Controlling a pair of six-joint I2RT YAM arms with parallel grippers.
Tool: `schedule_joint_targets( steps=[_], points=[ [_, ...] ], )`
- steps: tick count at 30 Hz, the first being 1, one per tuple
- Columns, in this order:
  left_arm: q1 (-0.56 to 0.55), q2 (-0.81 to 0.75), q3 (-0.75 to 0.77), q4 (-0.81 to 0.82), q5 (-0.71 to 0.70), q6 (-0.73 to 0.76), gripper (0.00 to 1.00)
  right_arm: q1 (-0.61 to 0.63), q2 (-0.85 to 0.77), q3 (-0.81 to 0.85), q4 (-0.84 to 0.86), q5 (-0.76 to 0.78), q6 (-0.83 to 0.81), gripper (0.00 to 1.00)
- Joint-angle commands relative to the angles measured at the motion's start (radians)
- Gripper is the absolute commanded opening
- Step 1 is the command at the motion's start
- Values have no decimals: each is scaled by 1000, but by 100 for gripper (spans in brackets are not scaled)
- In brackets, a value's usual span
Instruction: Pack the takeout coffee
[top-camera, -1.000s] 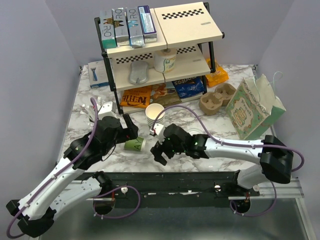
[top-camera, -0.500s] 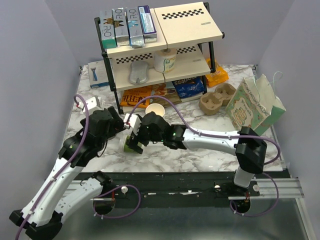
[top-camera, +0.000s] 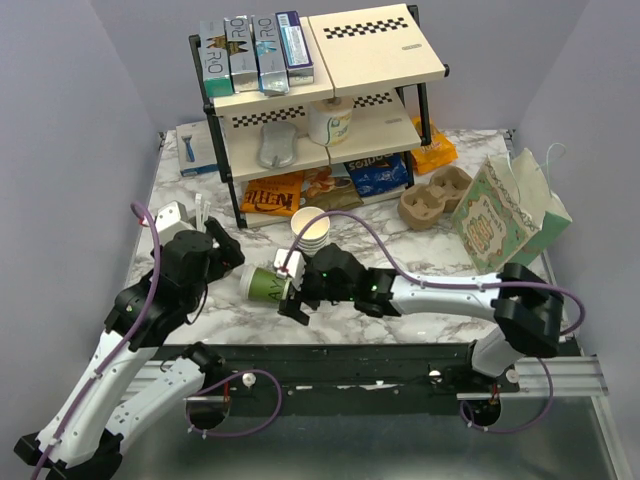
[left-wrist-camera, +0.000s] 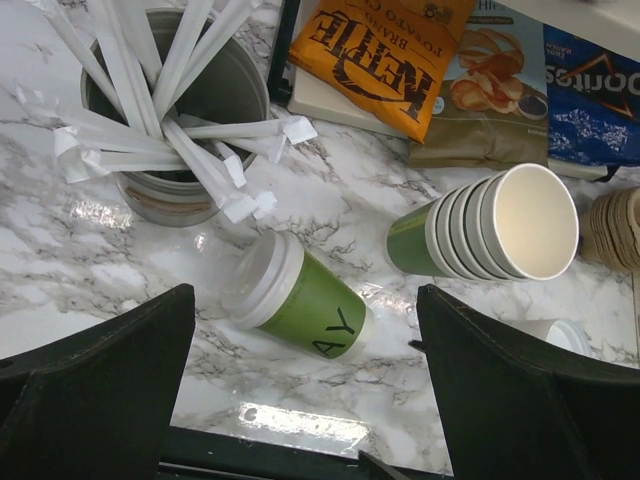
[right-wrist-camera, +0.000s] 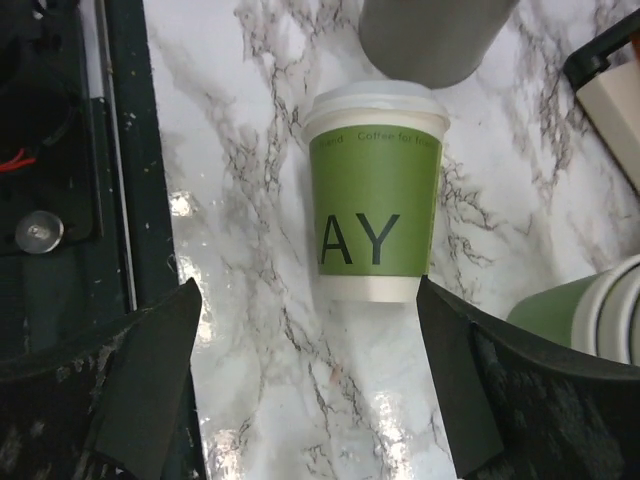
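Note:
The takeout coffee (top-camera: 263, 285) lies on its side on the marble, a green-sleeved cup marked "AY" with a white lid pointing left. My left gripper (top-camera: 226, 256) hangs open up and to the left of it. In the left wrist view the coffee (left-wrist-camera: 300, 305) lies on the table beyond the spread fingers of that gripper (left-wrist-camera: 305, 335), untouched. My right gripper (top-camera: 291, 296) stands open at the cup's base end. In the right wrist view the coffee (right-wrist-camera: 375, 200) lies just ahead of that gripper (right-wrist-camera: 308, 300), and neither finger touches it.
A stack of nested lidless cups (top-camera: 310, 228) stands just behind the coffee. A grey holder of wrapped straws (left-wrist-camera: 180, 120) is to the left. The shelf rack (top-camera: 320, 100), chip bags, brown cup carrier (top-camera: 432, 198) and patterned paper bag (top-camera: 500, 215) lie behind and to the right.
My left gripper has drawn back to the left, away from the coffee. My right gripper swung left to the cup, then eased back a little; the cup shifted slightly.

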Motion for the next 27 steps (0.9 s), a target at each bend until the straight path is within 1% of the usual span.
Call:
schedule_joint_targets(
  steps=[1,3,6,11,12,14,18,23,27],
  points=[
    [-4,22,-11,48,-16,-14,99,3,-83,-14,108,-36,-5,97],
    [-4,25,-7,72,1,3,99,3,-45,14,103,-32,-13,98],
    [-2,38,45,71,10,7,99,1,34,67,77,-12,-46,97],
    [-2,55,197,-2,-116,33,99,1,132,153,77,19,-77,98],
    [-2,57,208,-6,-134,42,99,0,150,162,75,19,-77,97],
    [-1,62,223,-10,-128,55,99,1,199,189,69,25,-83,98],
    [-2,72,211,-18,-107,52,99,-13,276,244,37,21,-95,98],
    [-1,43,185,-7,-97,47,99,-16,344,304,-15,10,-105,98],
    [-2,23,185,-19,-99,41,99,-16,413,350,-65,36,-99,98]
  ],
)
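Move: The lidded coffee cup, lying on its side, is about 7 cm to the left of my right hand, 4 cm ahead and some 7 cm below. The straw holder stands about 11 cm left of the cup and 6 cm farther out. The stack of paper cups is roughly 11 cm ahead of my right hand and 2 cm to its right. From my left hand the coffee cup lies about 6 cm right, 2 cm back and 19 cm down. I lift my right hand about 4 cm, then swing it left and forward while lowering it some 8 cm from that peak, to bring its open fingers astride the lying coffee cup, one on each side; any contact can't be seen. Meanwhile I raise my empty left hand about 8 cm away from the cup, tipping its fingers slightly up, then let it sink a little, still open. ##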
